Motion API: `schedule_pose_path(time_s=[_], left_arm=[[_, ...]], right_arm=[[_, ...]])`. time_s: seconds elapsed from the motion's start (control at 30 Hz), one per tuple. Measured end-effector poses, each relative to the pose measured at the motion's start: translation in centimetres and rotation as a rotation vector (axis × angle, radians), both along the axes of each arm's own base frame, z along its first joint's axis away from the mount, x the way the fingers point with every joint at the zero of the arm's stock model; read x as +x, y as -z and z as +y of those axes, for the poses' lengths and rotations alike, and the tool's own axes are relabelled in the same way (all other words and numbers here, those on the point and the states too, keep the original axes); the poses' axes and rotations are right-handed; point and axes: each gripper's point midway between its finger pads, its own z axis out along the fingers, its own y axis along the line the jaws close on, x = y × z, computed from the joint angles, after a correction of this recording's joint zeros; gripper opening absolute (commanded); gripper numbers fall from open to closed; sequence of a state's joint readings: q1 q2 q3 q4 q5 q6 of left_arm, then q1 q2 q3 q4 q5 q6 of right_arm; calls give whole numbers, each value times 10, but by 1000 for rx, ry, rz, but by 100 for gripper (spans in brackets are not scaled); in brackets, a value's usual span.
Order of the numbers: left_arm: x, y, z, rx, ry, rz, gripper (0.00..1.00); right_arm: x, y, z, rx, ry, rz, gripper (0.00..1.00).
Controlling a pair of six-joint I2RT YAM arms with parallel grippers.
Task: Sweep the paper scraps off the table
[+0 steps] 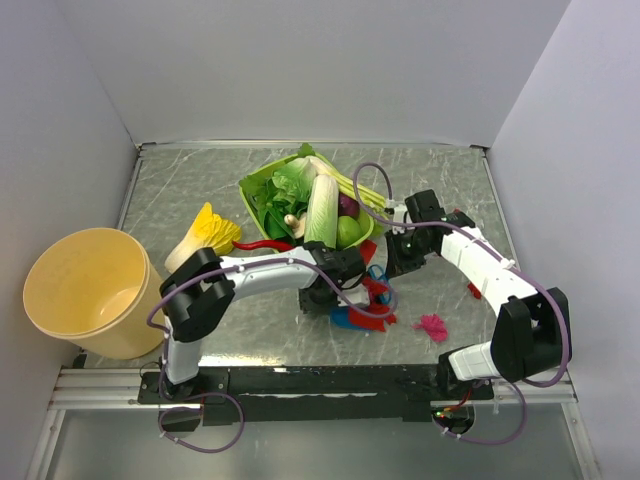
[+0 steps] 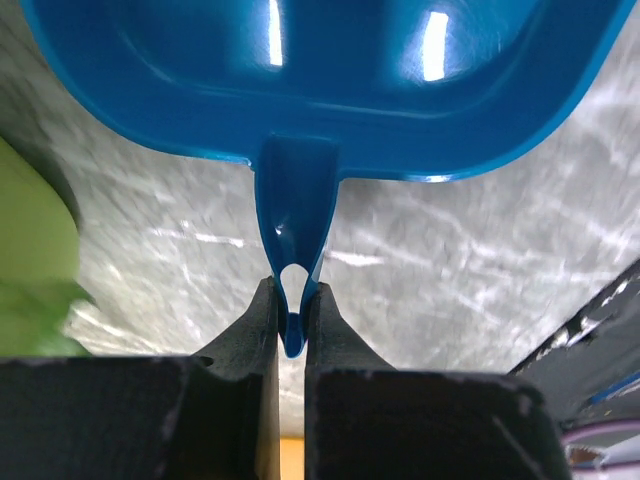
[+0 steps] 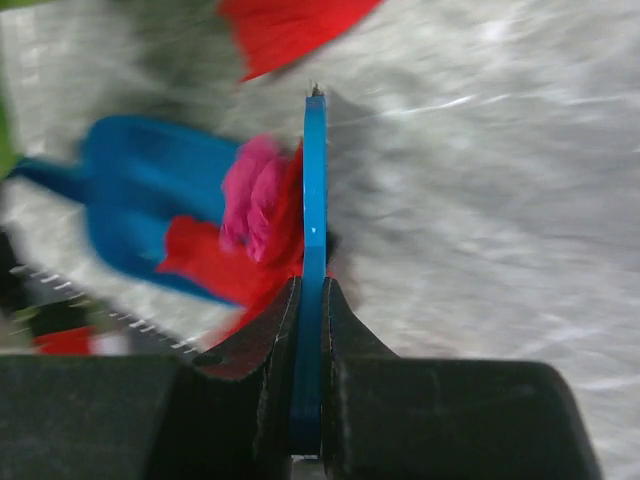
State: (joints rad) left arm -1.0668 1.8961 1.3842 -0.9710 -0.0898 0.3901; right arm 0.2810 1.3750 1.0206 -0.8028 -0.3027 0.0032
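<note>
My left gripper (image 2: 292,290) is shut on the handle of a blue dustpan (image 2: 330,80), which lies low on the grey-green table (image 1: 190,190) at centre (image 1: 352,319). My right gripper (image 3: 312,285) is shut on a pair of blue-handled scissors, seen edge-on, just right of the pan. Red and magenta paper scraps (image 3: 250,215) are piled against the scissors on the pan's mouth. Another red scrap (image 3: 285,30) lies beyond the scissors. A magenta tuft (image 1: 432,326) and a red strip (image 1: 473,290) lie on the table to the right, apart from both grippers.
A round tan bucket (image 1: 88,290) stands at the near left edge. A green basket (image 1: 262,190) of vegetables sits behind the grippers. A red chili pepper (image 1: 262,245) and a yellow-white leafy vegetable (image 1: 205,235) lie left of it. White walls ring the table.
</note>
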Motion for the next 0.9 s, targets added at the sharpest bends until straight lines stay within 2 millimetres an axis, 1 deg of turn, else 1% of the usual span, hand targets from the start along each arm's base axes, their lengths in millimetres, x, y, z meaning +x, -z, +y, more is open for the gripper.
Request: schedule_pose_path(time_s=[0.1,0.2,0.33,0.4,0.6,0.7,0.83,0.9], left_arm=[[2,3,-9,-18,-15,6,1],[0,5,-12,-26,-17,17,1],[3,7,-19,-59,-22,9,1],[5,10,-22,-85,-31,-1,1],[12,12,-16,-143,-51,-32,1],[18,10,-15,-170,-57,-50,1],[23,6,-14,-198,-62,-59,1],[22,5,-12,-202,-56,-59,1]], right_arm=[[-13,1,9,60,5,63,0],[-20,-4,14,91,-1,84,0],[-26,-16,14,104,-30,66,0],[-27,-26,13,103,-64,33,0],[-18,-66,6,75,-133,-123,0],[-17,-80,1,52,-153,-181,0],[-18,-83,-10,-5,-155,-214,0],[-15,-81,-23,-74,-140,-238,0]])
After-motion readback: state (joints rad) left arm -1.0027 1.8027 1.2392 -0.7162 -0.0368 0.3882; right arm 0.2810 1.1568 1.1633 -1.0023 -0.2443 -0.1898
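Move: The right hand holds the brush above the paper scraps heaped at the dustpan's mouth, which lie roughly 5 cm back, 3 cm left and 8 cm below. From it the pan's tray is about 6 cm back and 7 cm left, a flat red scrap 3 cm ahead and 4 cm left, and a loose pink scrap 10 cm back and 8 cm right. From the left hand, which grips the pan, the heap is about 9 cm right and 1 cm back, slightly lower. Back and slightly left, the right hand carries on its brush stroke against the scraps for about 3 cm, then lifts the brush some 8 cm clear, tilting its bristle end forward, and drifts right away from the pan. Meanwhile the left hand keeps its grip, nudges the pan 2 cm right under the scraps while dipping slightly, then eases forward, rolling the mouth up about 10 degrees. ##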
